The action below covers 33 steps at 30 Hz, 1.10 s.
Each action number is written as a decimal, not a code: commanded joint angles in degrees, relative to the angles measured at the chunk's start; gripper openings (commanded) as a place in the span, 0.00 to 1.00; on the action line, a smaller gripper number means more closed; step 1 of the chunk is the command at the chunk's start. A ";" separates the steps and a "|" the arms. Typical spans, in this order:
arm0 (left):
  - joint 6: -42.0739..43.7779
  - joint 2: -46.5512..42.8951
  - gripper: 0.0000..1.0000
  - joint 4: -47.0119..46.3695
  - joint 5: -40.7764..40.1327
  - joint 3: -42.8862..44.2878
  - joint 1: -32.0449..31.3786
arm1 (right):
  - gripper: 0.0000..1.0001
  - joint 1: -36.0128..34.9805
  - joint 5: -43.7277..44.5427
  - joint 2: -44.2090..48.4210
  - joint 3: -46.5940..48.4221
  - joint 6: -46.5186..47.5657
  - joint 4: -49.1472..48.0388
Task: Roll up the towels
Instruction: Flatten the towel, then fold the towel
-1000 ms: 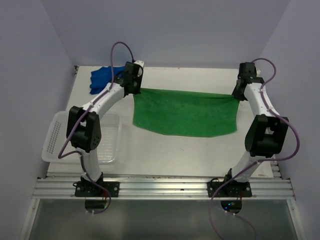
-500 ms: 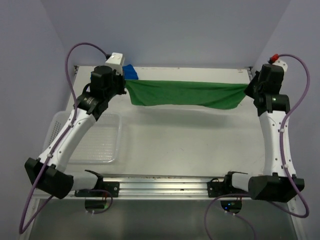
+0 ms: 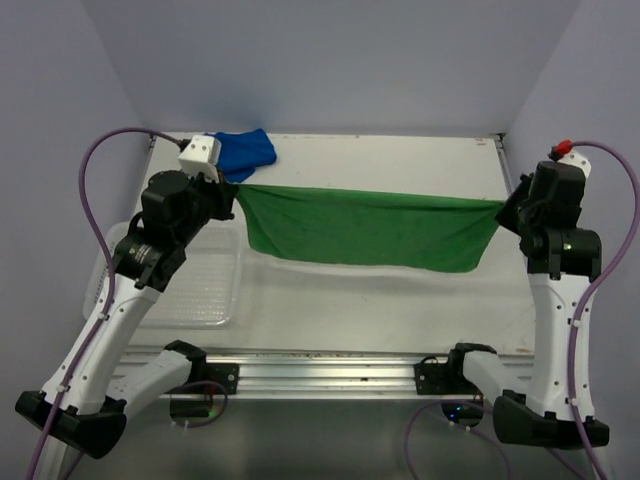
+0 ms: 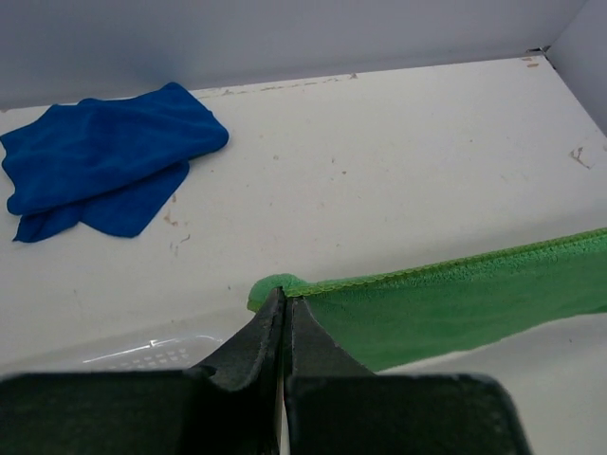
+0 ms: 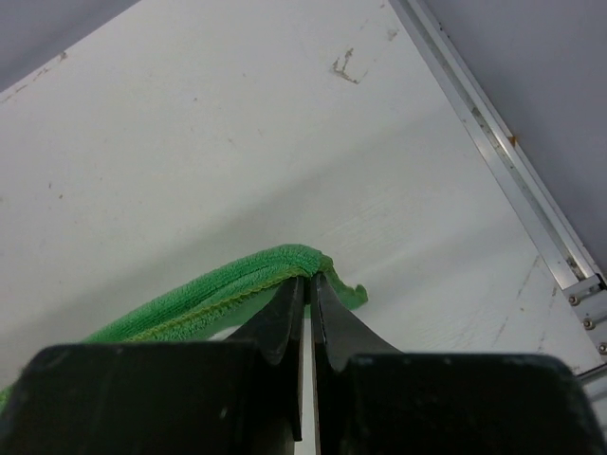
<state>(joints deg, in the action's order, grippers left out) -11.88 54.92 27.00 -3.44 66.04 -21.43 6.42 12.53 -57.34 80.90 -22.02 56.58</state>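
The green towel [image 3: 365, 228] hangs stretched in the air between both arms, its lower edge sagging over the table. My left gripper [image 3: 232, 196] is shut on its left top corner [image 4: 275, 286]. My right gripper [image 3: 505, 208] is shut on the right top corner [image 5: 318, 263]. In both wrist views the jaws are pressed together with green cloth pinched at the tips. The blue towel [image 3: 245, 152] lies crumpled at the back left of the table, apart from both grippers, and also shows in the left wrist view as a blue towel [image 4: 104, 152].
A white perforated basket [image 3: 210, 285] sits at the left, partly under my left arm. The table's right metal edge [image 5: 503, 152] runs close to my right gripper. Grey walls close in the back and sides.
Both arms have lifted and drawn toward the near side, carrying the green towel off the table. It now hangs taut and lower in the overhead view than half a second ago.
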 commanded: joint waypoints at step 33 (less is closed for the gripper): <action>8.71 61.89 0.00 -4.94 -10.88 30.82 2.27 | 0.00 0.79 14.88 -43.73 -0.39 1.28 -24.50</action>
<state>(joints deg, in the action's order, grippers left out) -5.76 117.32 25.21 -11.70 99.04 -21.04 6.39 23.20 -100.99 82.37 -22.33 34.87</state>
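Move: Holding the two top corners of the hanging green towel, the left hand has its laying-down spot on bare table about 21 cm ahead, 5 cm to the right and 25 cm below. The blue towel lies some 31 cm ahead and 11 cm left of this hand, and the white tray's middle is about level with it and 22 cm left, both roughly 23 cm below. From the right hand, its own spot is about 16 cm ahead, 5 cm right and 24 cm down. Swinging forward and down together, both hands carry the green towel's pinched edge out over the table. The left goes about 20 cm each way, passing to the right of the blue towel; the right goes slightly less far forward, and both drift a little right. The wrists tip down some 20 degrees, the left also rolling its left side up. The descent pauses low, then the left sinks further, easing back slightly. The fingers keep their pinch. ##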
